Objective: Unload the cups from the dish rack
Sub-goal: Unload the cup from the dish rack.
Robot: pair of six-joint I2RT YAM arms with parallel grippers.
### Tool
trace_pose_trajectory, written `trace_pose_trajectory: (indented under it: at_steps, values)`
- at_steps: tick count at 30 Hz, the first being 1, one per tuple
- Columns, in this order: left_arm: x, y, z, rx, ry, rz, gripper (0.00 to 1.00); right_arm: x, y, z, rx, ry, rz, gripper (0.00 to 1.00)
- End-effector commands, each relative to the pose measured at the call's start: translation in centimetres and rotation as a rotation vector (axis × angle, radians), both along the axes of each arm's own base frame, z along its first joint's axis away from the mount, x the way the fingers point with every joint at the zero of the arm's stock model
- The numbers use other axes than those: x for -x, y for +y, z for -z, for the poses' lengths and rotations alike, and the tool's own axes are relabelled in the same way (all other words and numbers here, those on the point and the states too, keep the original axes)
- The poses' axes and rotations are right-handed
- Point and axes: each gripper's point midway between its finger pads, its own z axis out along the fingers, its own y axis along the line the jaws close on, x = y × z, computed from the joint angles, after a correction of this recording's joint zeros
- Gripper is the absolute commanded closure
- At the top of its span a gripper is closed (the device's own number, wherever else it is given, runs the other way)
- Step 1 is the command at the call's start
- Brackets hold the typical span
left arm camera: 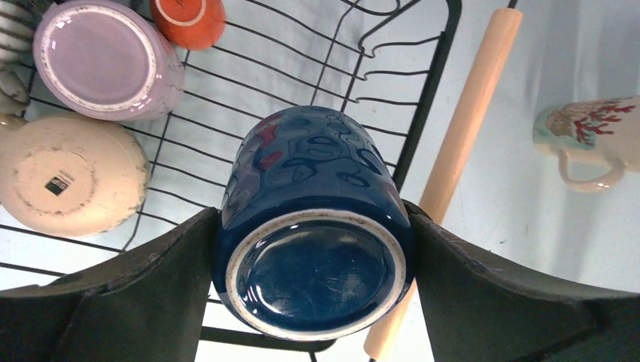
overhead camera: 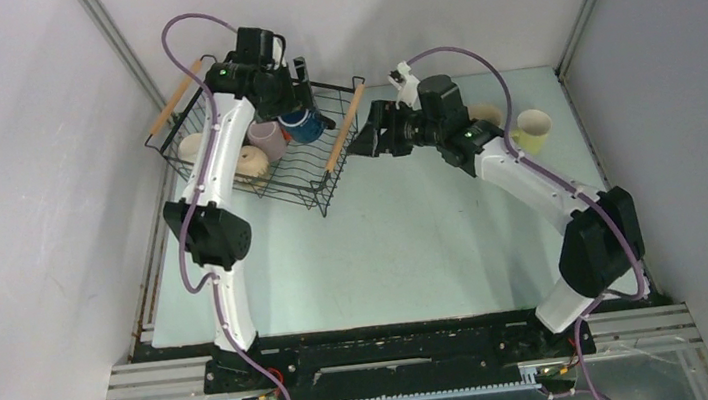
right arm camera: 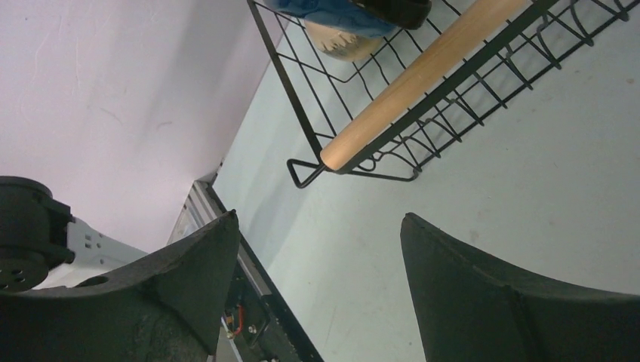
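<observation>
The dish rack [overhead camera: 314, 196], black wire with wooden handles [left arm camera: 468, 121], stands at the back left. My left gripper [left arm camera: 313, 210] reaches into its right end and is shut on a navy cup [left arm camera: 309, 162], one finger pressed on each side, the cup's base facing the camera. A mauve cup [left arm camera: 106, 60], a cream cup [left arm camera: 68, 173] and an orange cup [left arm camera: 189, 19] lie upside down in the rack. My right gripper [right arm camera: 318, 217] hangs open and empty over the table, just right of the rack's handle [right arm camera: 423, 75].
A yellow cup [overhead camera: 533, 129] stands on the table at the back right, behind the right arm. A pale cup with a red coral pattern [left arm camera: 589, 139] sits on the table right of the rack. Side walls close in on both sides.
</observation>
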Motion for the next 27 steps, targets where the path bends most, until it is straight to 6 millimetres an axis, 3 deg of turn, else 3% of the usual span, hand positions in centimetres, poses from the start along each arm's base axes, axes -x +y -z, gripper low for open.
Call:
trace_pose_trajectory:
  at_steps: [1, 27]
  values:
    - [1.9, -0.6, -7.7, 0.128, -0.155, 0.018, 0.89, -0.9, 1.9, -3.2, -0.137, -0.103, -0.046, 0.14]
    - [5.9, -3.2, -9.4, 0.325, -0.102, 0.085, 0.89, -4.2, 6.3, -1.2, -0.402, -0.133, -0.002, 0.14]
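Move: The left hand already holds the blue cup above the rack; the open right gripper it goes to lies some 12 cm to its right and 5 cm back, roughly level. From the right hand the blue cup is about 12 cm left and 5 cm ahead; the rack's near wooden handle is 3 cm left, 3 cm ahead and 12 cm below, and the purple cup 18 cm left, 2 cm ahead and 17 cm below. Left hand brings the held blue cup back 5 cm, rising, while the open right gripper reaches left-forward towards it. ##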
